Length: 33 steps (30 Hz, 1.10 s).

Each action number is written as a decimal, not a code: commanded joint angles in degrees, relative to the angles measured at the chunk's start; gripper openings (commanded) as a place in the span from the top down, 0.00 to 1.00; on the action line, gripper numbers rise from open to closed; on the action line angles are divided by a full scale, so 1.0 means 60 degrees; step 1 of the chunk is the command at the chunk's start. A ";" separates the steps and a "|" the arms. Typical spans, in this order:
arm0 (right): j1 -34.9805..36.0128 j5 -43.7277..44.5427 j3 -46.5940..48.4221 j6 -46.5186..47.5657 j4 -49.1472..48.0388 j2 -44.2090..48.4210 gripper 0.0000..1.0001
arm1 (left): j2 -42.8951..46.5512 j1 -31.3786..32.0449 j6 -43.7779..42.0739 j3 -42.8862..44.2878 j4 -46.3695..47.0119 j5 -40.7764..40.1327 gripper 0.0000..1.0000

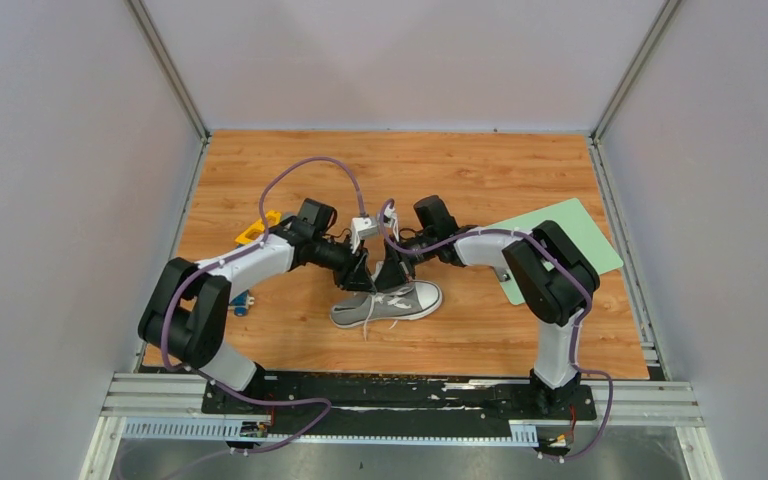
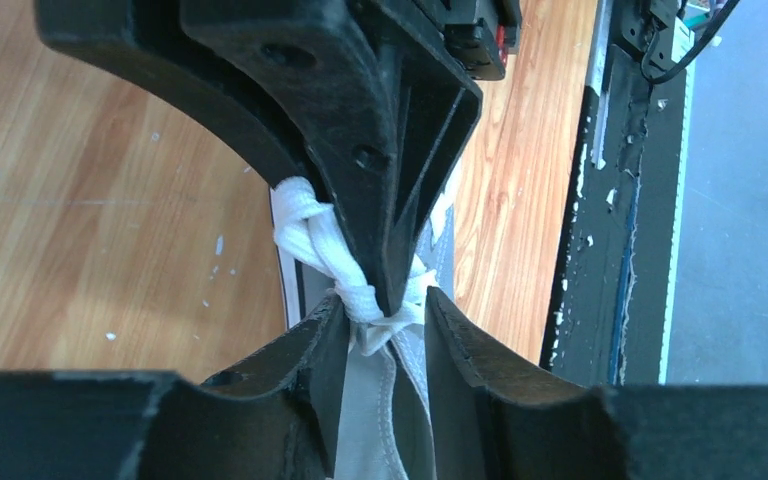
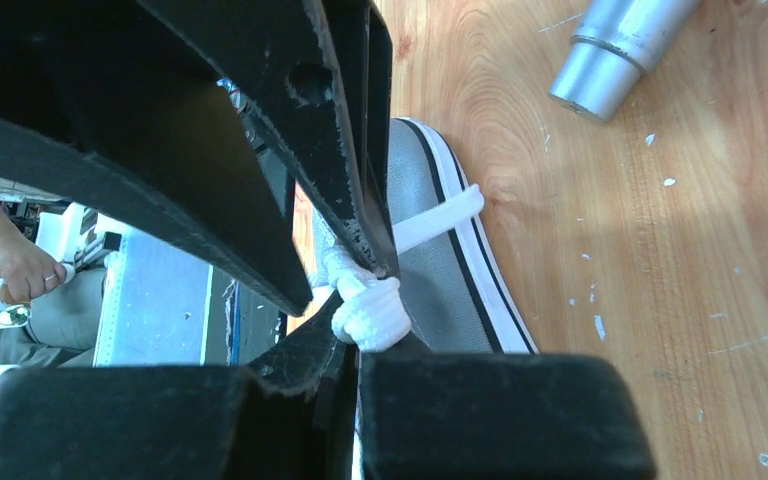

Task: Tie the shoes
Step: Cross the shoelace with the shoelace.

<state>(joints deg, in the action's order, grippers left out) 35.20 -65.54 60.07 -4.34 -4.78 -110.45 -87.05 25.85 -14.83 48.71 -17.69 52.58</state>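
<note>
The grey shoe [image 1: 385, 304] sits upright on the wood floor, white toe cap pointing right. Both grippers meet just above it. My right gripper [image 3: 358, 345] is shut on a bunched loop of white lace [image 3: 370, 315]. In the left wrist view its closed tip [image 2: 385, 288] reaches down between my left gripper's fingers, with the lace [image 2: 310, 235] wrapped beside it. My left gripper [image 2: 385, 310] is open. Its fingers straddle the lace knot and the right gripper's tip, over the grey shoe fabric [image 2: 375, 410]. In the top view the arms hide the knot.
A green mat [image 1: 560, 245] lies at the right behind the right arm. A yellow object [image 1: 255, 228] and a small blue one [image 1: 242, 303] sit by the left arm. A silver cylinder [image 3: 620, 50] lies on the floor. Grey walls enclose three sides.
</note>
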 commanded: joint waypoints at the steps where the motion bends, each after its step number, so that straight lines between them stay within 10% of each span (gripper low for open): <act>1: 0.0043 -0.0230 0.0042 0.0318 0.0020 0.0428 1.00 | -0.0444 -0.0139 -0.1147 0.0832 -0.0643 0.1407 0.63; 22: 0.0058 -0.0416 0.0287 0.0603 0.0490 0.0283 0.96 | -0.0886 -0.0279 -0.1889 0.1199 -0.1370 0.1553 0.92; 33: -0.0243 -0.1600 0.0827 0.0931 0.2433 0.0154 0.76 | 0.0531 -0.0279 -0.0741 0.0000 0.0294 0.0782 1.00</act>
<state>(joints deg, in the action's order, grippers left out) 34.92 -68.84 63.02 -0.67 4.75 -110.26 -89.41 24.27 -22.41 51.07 -21.39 58.67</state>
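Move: The shoelace bundle to pinch sits right at the left gripper's half-open tips, about 1 cm to their right and 1 cm lower. The shoe's middle is about 4 cm right of that hand, 2 cm back and 6 cm down, and a loose lace tail hangs some 6 cm back of the hand and 5 cm below. From the right gripper, already shut on the lace, the bundle is about 1 cm left and 1 cm down. Close the left gripper fully on the shoelace at the right fingertips, lifting only about 1 cm and turning a little clockwise, then hold there. Keep the right fingers shut at first, easing that hand back towards the base by about 1 cm; then part them about a fifth and start upward. ##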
